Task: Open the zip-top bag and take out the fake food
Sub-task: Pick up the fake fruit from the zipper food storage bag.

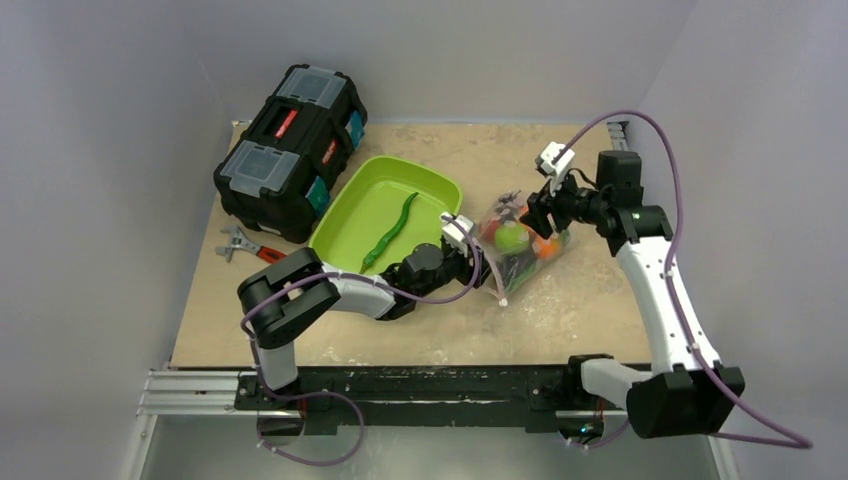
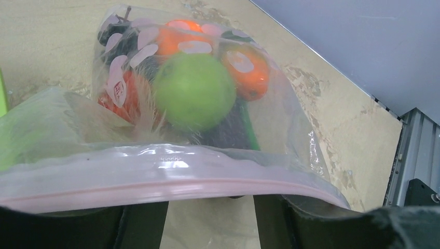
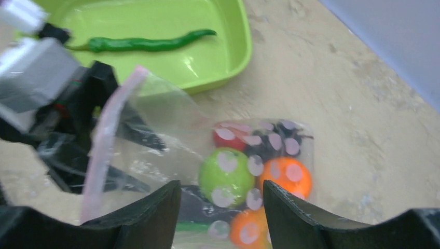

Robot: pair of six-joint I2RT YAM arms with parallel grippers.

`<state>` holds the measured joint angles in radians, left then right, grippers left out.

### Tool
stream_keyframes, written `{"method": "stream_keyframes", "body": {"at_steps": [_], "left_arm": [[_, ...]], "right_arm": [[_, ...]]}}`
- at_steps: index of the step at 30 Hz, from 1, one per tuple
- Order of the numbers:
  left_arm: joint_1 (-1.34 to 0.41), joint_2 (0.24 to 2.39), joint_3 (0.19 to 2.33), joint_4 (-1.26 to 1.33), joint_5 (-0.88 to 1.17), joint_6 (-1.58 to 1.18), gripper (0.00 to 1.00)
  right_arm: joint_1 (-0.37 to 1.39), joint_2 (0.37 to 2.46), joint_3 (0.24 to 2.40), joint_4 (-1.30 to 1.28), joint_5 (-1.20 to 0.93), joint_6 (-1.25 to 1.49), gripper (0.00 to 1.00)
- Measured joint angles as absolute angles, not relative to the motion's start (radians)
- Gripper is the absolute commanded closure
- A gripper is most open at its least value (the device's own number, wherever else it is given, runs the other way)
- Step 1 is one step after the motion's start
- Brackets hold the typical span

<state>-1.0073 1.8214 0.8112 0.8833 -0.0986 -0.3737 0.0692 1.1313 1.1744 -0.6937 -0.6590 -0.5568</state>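
The clear zip-top bag (image 1: 522, 262) lies right of the lime-green tray (image 1: 345, 215). Its pink zip strip (image 2: 171, 181) drapes across the tips of my left gripper (image 2: 210, 207), whose jaws stand apart with bare table showing between them. Through the plastic show a lime-green ball (image 2: 194, 91), orange fruit (image 3: 286, 175), a red piece (image 3: 228, 139) and dark pieces of fake food. My right gripper (image 3: 222, 192) hovers open over the bag's closed end, nothing between its fingers. A long green pod (image 1: 392, 232) lies in the tray.
A black toolbox (image 1: 290, 150) stands at the back left, with a red-handled wrench (image 1: 245, 247) in front of it. A metal rail (image 2: 415, 150) runs along the table's front edge.
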Motion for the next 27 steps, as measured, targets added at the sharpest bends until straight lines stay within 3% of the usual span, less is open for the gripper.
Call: {"method": "stream_keyframes", "body": {"at_steps": [3,9,16,27], "left_arm": [[-1.003,1.831,0.81,0.886,-0.095,-0.374,0.4],[-0.995,1.836,0.808,0.88,-0.093,-0.387,0.32],[-0.992,1.85,0.833,0.837,-0.09,-0.439,0.26],[-0.962,1.884,0.882,0.737,-0.081,-0.532,0.24]], "right_arm": [[0.059,1.227,1.174,-0.642,-0.568,-0.545,0.65],[0.061,1.496,1.172,-0.514,-0.379,-0.43,0.79],[0.088,1.598,1.151,-0.439,-0.295,-0.417,0.8],[0.134,1.632,1.143,-0.657,-0.548,-0.656,0.79]]}}
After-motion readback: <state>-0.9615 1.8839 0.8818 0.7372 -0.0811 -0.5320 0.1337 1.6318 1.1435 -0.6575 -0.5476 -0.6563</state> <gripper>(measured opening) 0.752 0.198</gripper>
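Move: The green fruit in the bag lies about 6 cm ahead of my left hand, 5 cm to its right and 5 cm below it. From my right hand it is some 5 cm ahead, 2 cm to the left and 18 cm down. Counted from the green fruit, the red fruit is 2 cm farther out and 4 cm left, one orange 5 cm farther out and 3 cm right, the other 3 cm nearer and 8 cm right. I plunge my right hand about 17 cm onto the bag, first swinging some 10 cm forward and a little right past the green fruit, then sweeping back and left to push it through the film towards my left hand, fingers drawing mostly shut and tipping down. My left hand, fingers still in the bag's mouth, spreads them wider and sinks about 3 cm, edging forward and tilting down. ##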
